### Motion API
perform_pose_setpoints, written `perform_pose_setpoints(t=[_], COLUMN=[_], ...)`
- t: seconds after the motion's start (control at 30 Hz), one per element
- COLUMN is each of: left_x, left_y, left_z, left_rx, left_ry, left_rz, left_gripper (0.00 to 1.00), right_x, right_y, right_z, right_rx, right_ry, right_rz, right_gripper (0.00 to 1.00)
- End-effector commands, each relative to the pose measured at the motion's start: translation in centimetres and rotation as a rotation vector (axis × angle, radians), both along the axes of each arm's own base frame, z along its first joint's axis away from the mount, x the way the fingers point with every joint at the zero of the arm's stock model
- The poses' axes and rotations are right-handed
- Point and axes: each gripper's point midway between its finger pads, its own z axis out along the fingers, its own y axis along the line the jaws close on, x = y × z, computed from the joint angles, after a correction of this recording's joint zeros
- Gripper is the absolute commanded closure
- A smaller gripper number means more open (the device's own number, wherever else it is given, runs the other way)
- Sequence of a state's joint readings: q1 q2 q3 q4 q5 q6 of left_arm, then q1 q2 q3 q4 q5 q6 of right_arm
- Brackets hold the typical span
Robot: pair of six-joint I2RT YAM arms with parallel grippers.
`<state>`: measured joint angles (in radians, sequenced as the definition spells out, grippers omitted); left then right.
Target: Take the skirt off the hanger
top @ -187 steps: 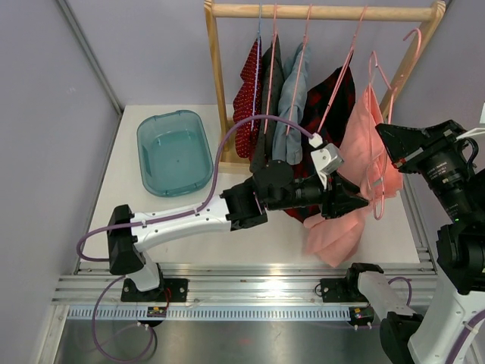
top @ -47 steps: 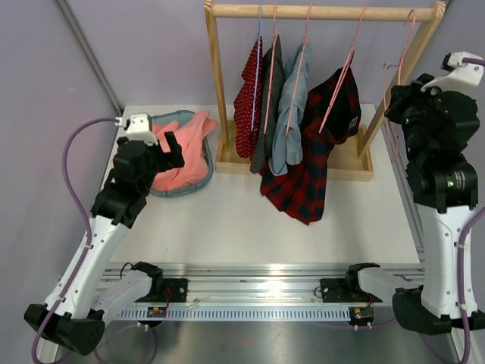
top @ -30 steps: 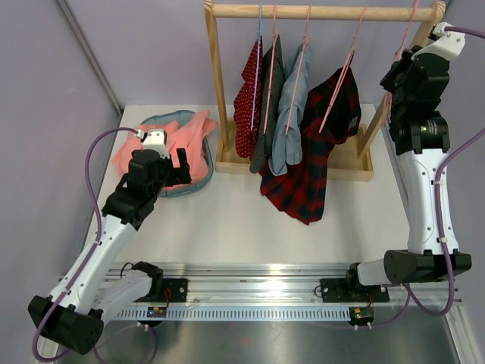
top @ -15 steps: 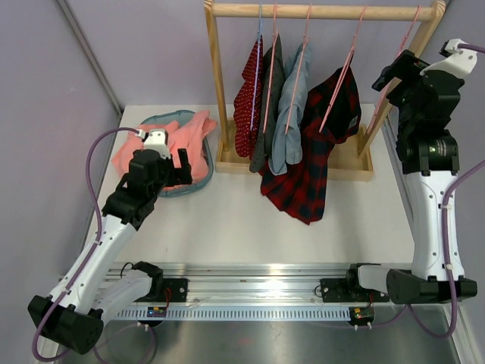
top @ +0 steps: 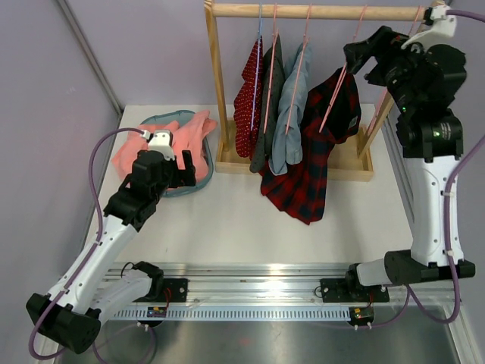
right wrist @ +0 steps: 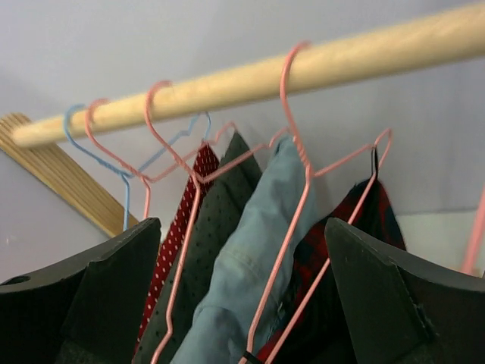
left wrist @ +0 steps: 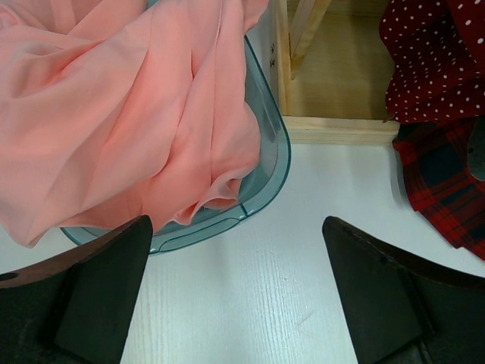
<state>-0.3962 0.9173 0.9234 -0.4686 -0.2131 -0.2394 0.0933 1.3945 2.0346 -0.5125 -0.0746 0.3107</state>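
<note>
The pink skirt point(top: 129, 155) lies bunched in the teal basin point(top: 198, 178) at the left and spills over its far rim. In the left wrist view the skirt point(left wrist: 136, 114) fills the basin point(left wrist: 265, 174). My left gripper point(top: 186, 163) hovers open over the basin's near right part, and its jaws point(left wrist: 236, 303) have nothing between them. A bare pink hanger point(top: 377, 114) hangs at the rail's right end, partly hidden by my right arm. My right gripper point(top: 364, 49) is open up by the rail point(right wrist: 250, 76), holding nothing point(right wrist: 242, 303).
The wooden rack point(top: 216, 83) holds a red dotted garment point(top: 246, 91), a dark grey one point(top: 269, 98), a denim one point(top: 292, 106) and a red plaid shirt point(top: 314, 167) on wire hangers. The rack's base point(top: 356, 163) rests on the white table point(top: 250, 227).
My right gripper has opened and moved back toward the rail's right end, leaving the bare hanger there. The left arm has moved from the rack to the basin.
</note>
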Motion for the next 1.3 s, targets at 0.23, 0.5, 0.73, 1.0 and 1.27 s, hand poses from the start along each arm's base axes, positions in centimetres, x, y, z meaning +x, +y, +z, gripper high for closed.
perform_pose_setpoints(t=[0.23, 0.5, 0.73, 1.0, 1.27], left_x=[0.4, 0.3, 0.4, 0.2, -4.5], left_y=[-0.6, -0.8, -0.8, -4.7, -20.2], left_z=[2.2, 2.2, 2.4, 12.7, 22.6], left_rx=[-0.031, -0.029, -0.013, 0.017, -0.085], left_ry=[-0.069, -0.07, -0.077, -0.246, -0.402], left_rz=[0.004, -0.002, -0.009, -0.127, -0.601], left_gripper=[0.01, 0.01, 0.01, 0.01, 0.01], right_x=[4.5, 6.0, 5.5, 1.8, -4.4], right_y=[2.6, 3.6, 3.1, 2.8, 2.6], right_z=[-8.1, -10.8, -9.0, -2.7, -0.9], right_rx=[-0.016, 0.008, -0.003, 0.016, 0.077], right_ry=[0.237, 0.286, 0.255, 0.13, 0.076], right_rz=[0.031, 0.046, 0.03, 0.047, 0.091], right_gripper=[0.09, 0.69, 1.0, 1.0, 1.0])
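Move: About 6 cm ahead of the open right hand, 3 cm left and 13 cm below is the pink hanger carrying the red plaid skirt; the skirt hangs roughly 6 cm ahead, 7 cm left and 34 cm down. The denim skirt is some 8 cm ahead, 13 left, 25 below, and the empty hanger about 2 ahead, 11 right, 9 below. From the left hand, the plaid skirt lies around 14 cm ahead, 34 right, nearly level. Sinking some 12 cm while reaching 5 cm forward and a little left, the right hand tips down about 20 degrees and shuts its fingers on the plaid skirt's hanger, then draws back about 5 cm and up 4 with the hanger pinched. Late on, the open left hand sweeps up some 20 cm and 15 cm right towards the plaid skirt, turning clockwise and tipping up. ##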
